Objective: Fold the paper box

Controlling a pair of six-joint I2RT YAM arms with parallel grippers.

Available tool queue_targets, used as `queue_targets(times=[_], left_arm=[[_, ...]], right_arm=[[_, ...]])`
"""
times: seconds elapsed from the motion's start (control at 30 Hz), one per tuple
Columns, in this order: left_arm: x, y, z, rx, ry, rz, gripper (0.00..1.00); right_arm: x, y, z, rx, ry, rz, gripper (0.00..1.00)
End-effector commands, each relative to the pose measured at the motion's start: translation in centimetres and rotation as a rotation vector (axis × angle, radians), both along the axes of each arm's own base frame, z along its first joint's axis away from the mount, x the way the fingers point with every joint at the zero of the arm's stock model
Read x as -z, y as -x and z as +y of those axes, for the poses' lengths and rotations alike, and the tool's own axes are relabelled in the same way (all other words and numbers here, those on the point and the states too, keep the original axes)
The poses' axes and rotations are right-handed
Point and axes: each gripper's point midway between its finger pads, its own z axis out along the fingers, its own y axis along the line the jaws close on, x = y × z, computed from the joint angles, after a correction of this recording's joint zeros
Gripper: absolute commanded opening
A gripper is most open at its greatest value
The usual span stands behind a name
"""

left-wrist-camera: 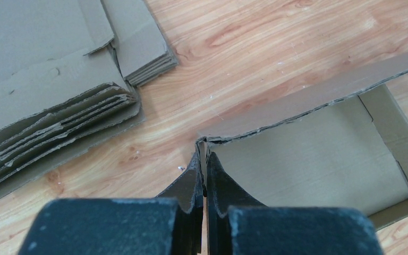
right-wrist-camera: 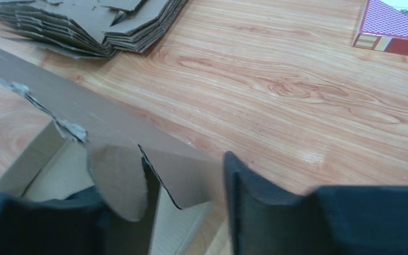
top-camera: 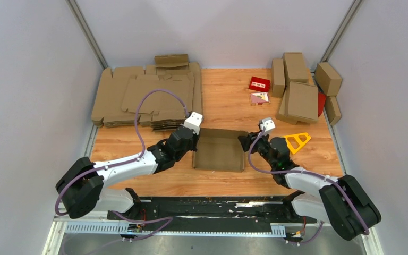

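Note:
The paper box (top-camera: 219,150) is a shallow brown cardboard tray in the middle of the table, with its side walls raised. My left gripper (top-camera: 194,139) is at the box's left far corner. In the left wrist view that gripper (left-wrist-camera: 204,159) is shut on the thin left wall where it meets the long far wall of the box (left-wrist-camera: 308,159). My right gripper (top-camera: 244,141) is at the right end of the box. In the right wrist view it (right-wrist-camera: 188,178) stands open, with one flap of the box (right-wrist-camera: 111,127) between its fingers and another over the left finger; the right finger (right-wrist-camera: 244,196) is clear of the cardboard.
A thick pile of flat brown blanks (top-camera: 143,95) fills the back left. Several folded brown boxes (top-camera: 300,90) stand at the back right, with a small red carton (top-camera: 259,84) and a printed carton (right-wrist-camera: 398,26) next to them. A yellow triangular piece (top-camera: 296,141) lies beside the right arm.

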Motion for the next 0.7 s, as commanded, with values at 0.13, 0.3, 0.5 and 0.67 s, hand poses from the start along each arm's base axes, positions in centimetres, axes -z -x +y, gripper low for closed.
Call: queue_targets(times=[0.13, 0.3, 0.5, 0.67], left_arm=[[-1.0, -0.3, -1.1, 0.007, 0.051, 0.017, 0.00], [-0.6, -0.3, -1.4, -0.009, 0.083, 0.036, 0.00], [-0.7, -0.3, -1.5, -0.014, 0.098, 0.042, 0.00], [-0.1, -0.1, -1.3, -0.017, 0.105, 0.047, 0.00]], right_arm=[[-4.3, -1.6, 1.2, 0.039, -0.133, 0.009, 0.20], [-4.4, -1.8, 2.4, 0.077, -0.198, 0.128, 0.17], [-3.3, -2.1, 2.8, 0.146, -0.205, 0.213, 0.15], [-1.5, -1.2, 3.2, 0.150, -0.198, 0.249, 0.17]])
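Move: My right hand has its half-open fingers around the far-right corner flap of the paper box, whose middle is only about 1 cm ahead and 2 cm to the left. From that hand, the box floor's middle lies some 8 cm left, 5 cm back and 6 cm lower, and the pink card box about 15 cm ahead and 7 cm right, 8 cm lower. From my left hand, already on the far-left corner, the flap is roughly 17 cm right and 1 cm ahead. I close my right fingers until they pinch the corner flap, while that hand eases about 2 cm up, forward and a little left, then dips back down about 1 cm at the end. As it goes I tip it down and turn it clockwise, some 10 to 15 degrees. My left hand keeps its pinch on the far-left corner, practically in place. ##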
